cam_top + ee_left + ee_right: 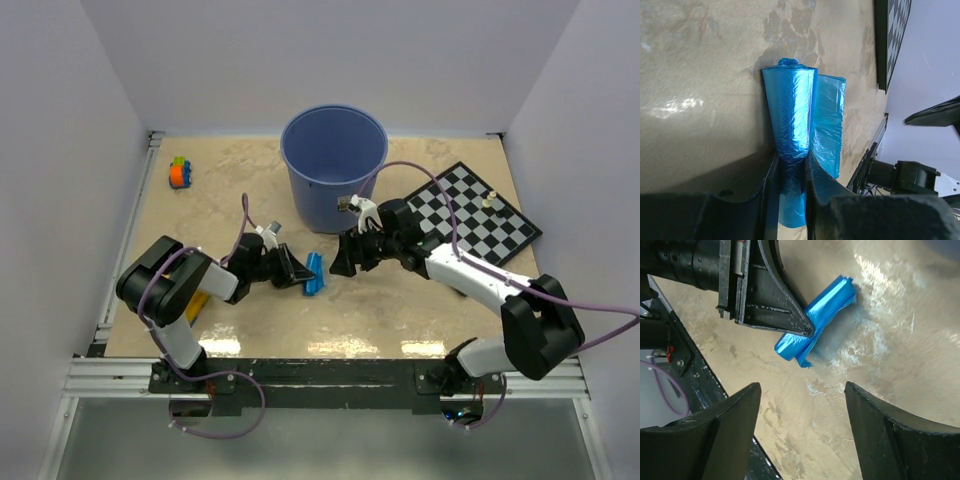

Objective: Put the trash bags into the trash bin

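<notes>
A roll of bright-blue trash bags (315, 273) lies on the beige table, in front of the trash bin (334, 165), a round blue bucket at the back centre. My left gripper (296, 270) is shut on the near end of the roll (791, 115), with a loose flap of film (827, 122) hanging beside it. My right gripper (340, 260) hovers just right of the roll, open, with nothing between its fingers (737, 415). In the right wrist view the roll (815, 320) shows pinched by the left gripper's fingertips (802, 326).
A black-and-white chessboard (478, 212) with two small pieces sits at the right, under the right arm. Small coloured toy blocks (180, 172) lie at the back left. A yellow object (197, 305) shows partly under the left arm.
</notes>
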{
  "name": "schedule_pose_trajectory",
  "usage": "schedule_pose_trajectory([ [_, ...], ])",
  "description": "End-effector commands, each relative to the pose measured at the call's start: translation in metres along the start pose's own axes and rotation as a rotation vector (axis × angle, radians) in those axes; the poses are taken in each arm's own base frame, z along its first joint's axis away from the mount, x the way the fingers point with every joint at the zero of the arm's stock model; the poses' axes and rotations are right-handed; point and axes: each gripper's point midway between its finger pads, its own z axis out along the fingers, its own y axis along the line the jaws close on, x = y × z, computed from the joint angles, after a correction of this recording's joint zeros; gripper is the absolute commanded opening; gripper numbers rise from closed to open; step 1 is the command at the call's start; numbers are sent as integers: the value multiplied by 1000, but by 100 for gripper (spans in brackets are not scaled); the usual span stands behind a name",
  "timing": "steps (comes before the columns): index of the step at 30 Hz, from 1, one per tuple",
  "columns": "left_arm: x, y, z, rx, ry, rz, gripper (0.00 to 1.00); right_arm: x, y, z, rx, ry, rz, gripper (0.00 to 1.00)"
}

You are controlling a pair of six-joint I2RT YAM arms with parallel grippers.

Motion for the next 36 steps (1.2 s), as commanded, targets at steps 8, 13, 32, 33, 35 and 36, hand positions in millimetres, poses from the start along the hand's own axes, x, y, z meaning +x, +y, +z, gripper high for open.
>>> schedule_pose_trajectory([
  [8, 10, -7, 19, -34, 17, -35, 0, -8, -2, 25, -110, -186, 249, 71],
  [13, 16, 2, 12, -68, 18, -44, 0, 8, -21, 43, -54, -142, 325, 70],
  [32, 13, 4, 3, -63, -20, 84, 3, 33, -35, 88, -105, -35, 417, 39],
  [33, 13, 2, 4, -54, -21, 89, 3, 34, -33, 88, -119, -32, 416, 36],
  [35, 13, 0, 6, -42, -20, 93, 5, 29, -22, 88, -185, -49, 392, 22],
  [36, 12, -1, 7, -38, -21, 93, 13, 30, -17, 87, -216, -45, 386, 14],
])
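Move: Roughly 6 cm to the right hand's left, about level with it fore and aft and some 10 cm lower, lies the blue trash bag roll, its loose flap on the side nearer that hand. The trash bin stands about 16 cm farther out and 3 cm left, its middle near hand height; the checkered board is some 26 cm right, 11 cm ahead and 12 cm below. The left hand already holds the roll, whose middle is about 1 cm ahead and 1 cm right of it. Sinking about 9 cm beside the trash bag roll, the right hand eases some 3 cm left and a little forward, tipping its wrist roughly 20 degrees forward. Near the table its fingers close from wide to nearly shut, pinching the loose flap. The left hand keeps its grip, shifting the roll about 2 cm right, then about 1 cm back left. ##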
